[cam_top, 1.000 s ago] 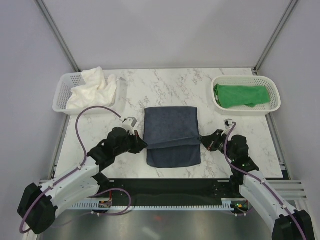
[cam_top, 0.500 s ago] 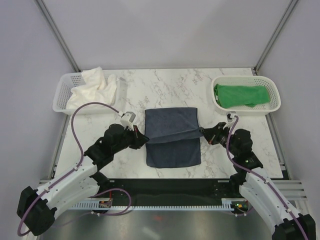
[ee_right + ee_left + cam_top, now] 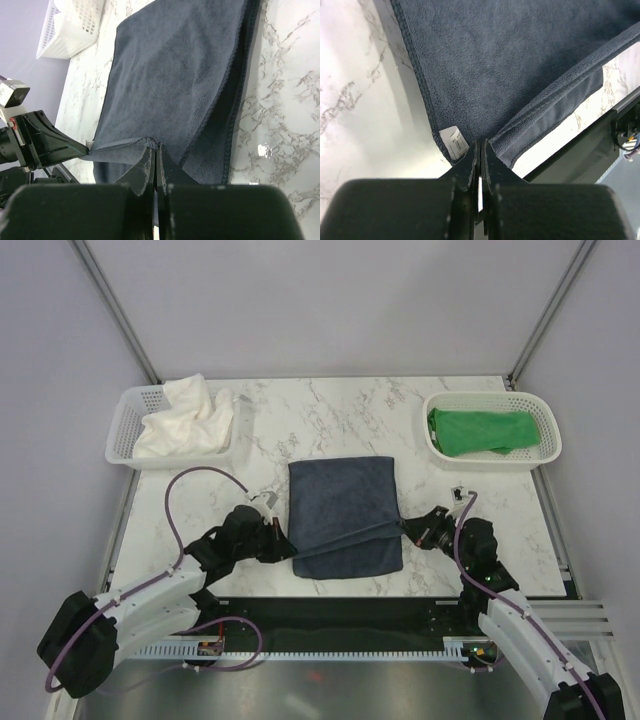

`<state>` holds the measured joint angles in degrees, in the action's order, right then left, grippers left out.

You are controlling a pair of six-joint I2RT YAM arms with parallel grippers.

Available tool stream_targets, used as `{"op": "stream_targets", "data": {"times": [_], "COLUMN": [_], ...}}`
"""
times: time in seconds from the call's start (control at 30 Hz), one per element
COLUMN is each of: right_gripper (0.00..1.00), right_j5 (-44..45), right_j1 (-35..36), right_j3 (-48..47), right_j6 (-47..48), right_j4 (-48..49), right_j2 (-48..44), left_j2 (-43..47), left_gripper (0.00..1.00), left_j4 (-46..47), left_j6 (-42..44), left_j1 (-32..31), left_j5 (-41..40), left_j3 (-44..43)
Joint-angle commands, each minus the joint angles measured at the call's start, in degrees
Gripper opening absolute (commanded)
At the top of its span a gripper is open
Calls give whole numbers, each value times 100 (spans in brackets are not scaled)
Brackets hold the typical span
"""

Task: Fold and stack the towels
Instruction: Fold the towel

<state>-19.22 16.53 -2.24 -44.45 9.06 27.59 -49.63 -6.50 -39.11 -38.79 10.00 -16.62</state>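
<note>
The navy towel (image 3: 343,500) lies in the middle of the marble table, one edge lifted and drawn across it near its front end. My left gripper (image 3: 290,544) is shut on the left corner of that edge, and my right gripper (image 3: 406,530) is shut on the right corner. In the left wrist view the closed left gripper (image 3: 481,143) pinches the navy towel (image 3: 510,65) beside its white label (image 3: 453,140). The right wrist view shows the right gripper (image 3: 156,149) clamped on the bunched hem of the navy towel (image 3: 185,75). A cream towel (image 3: 185,415) and a green towel (image 3: 485,430) lie apart.
The cream towel fills a white mesh basket (image 3: 122,425) at the back left. The green towel lies in a second white basket (image 3: 547,445) at the back right. The black rail of the arm bases (image 3: 340,635) runs along the table's near edge.
Both grippers stayed shut on the navy towel's edge. They first carried it toward the far side, then pulled it back, and the held edge now lies closer to the towel's front end.
</note>
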Motion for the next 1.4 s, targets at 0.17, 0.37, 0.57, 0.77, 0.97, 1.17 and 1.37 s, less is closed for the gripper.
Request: {"op": "stream_targets", "data": {"times": [0.17,0.37,0.57,0.77,0.97,1.17,1.37], "right_gripper": [0,0,0,0,0,0,0], "right_j5": [68,340,709,999,1149,1140,1411], "right_j1": [8,8,130,324,333,333,315], "right_j3": [59,-242,198,-530,-1682,-2886,-3695], "right_j6": [32,121,-328,-240,-55,-38,742], "right_j4": [552,1210,2301,2828,3427,3384,2034], "right_j2": [729,1827,2996,4410,6379,7558,7103], "left_j2": [-389,-1434,-2437,-3428,-4616,-5153,-5101], "left_gripper": [2,2,2,2,2,2,2], "left_j4": [360,588,1204,1003,343,-78,-1088], "left_j6": [-158,-114,-395,-211,316,747,1230], "left_j1": [-33,-33,-50,-6,476,1338,1505], "left_j5": [-163,-45,-84,-454,-728,-631,-1262], "left_j3": [-139,-702,-438,-1236,-2564,-3662,-4507]}}
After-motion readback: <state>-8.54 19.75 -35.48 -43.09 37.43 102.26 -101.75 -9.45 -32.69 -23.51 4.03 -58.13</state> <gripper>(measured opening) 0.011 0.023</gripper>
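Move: My shut fingers already hold the raised near hem of the navy towel. From my left hand the towel's far-left corner is about 27 cm ahead, 1 cm left and 4 cm below; its near-left corner is about 4 cm back, straight below otherwise. From my right hand the far-right corner is roughly 23 cm straight ahead and 8 cm below, the near-right corner some 6 cm straight back. Keeping both grips on the hem, I first lower it onto the lying cloth, my right hand sinking some 7 cm and tipping down, my left less. Then both hands sweep low towards the far edge, ending about 20 cm (left) and 17 cm (right) farther forward; my left swings out rightward and back, rolling its left side up and turning counter-clockwise, while my right drifts a little left. ##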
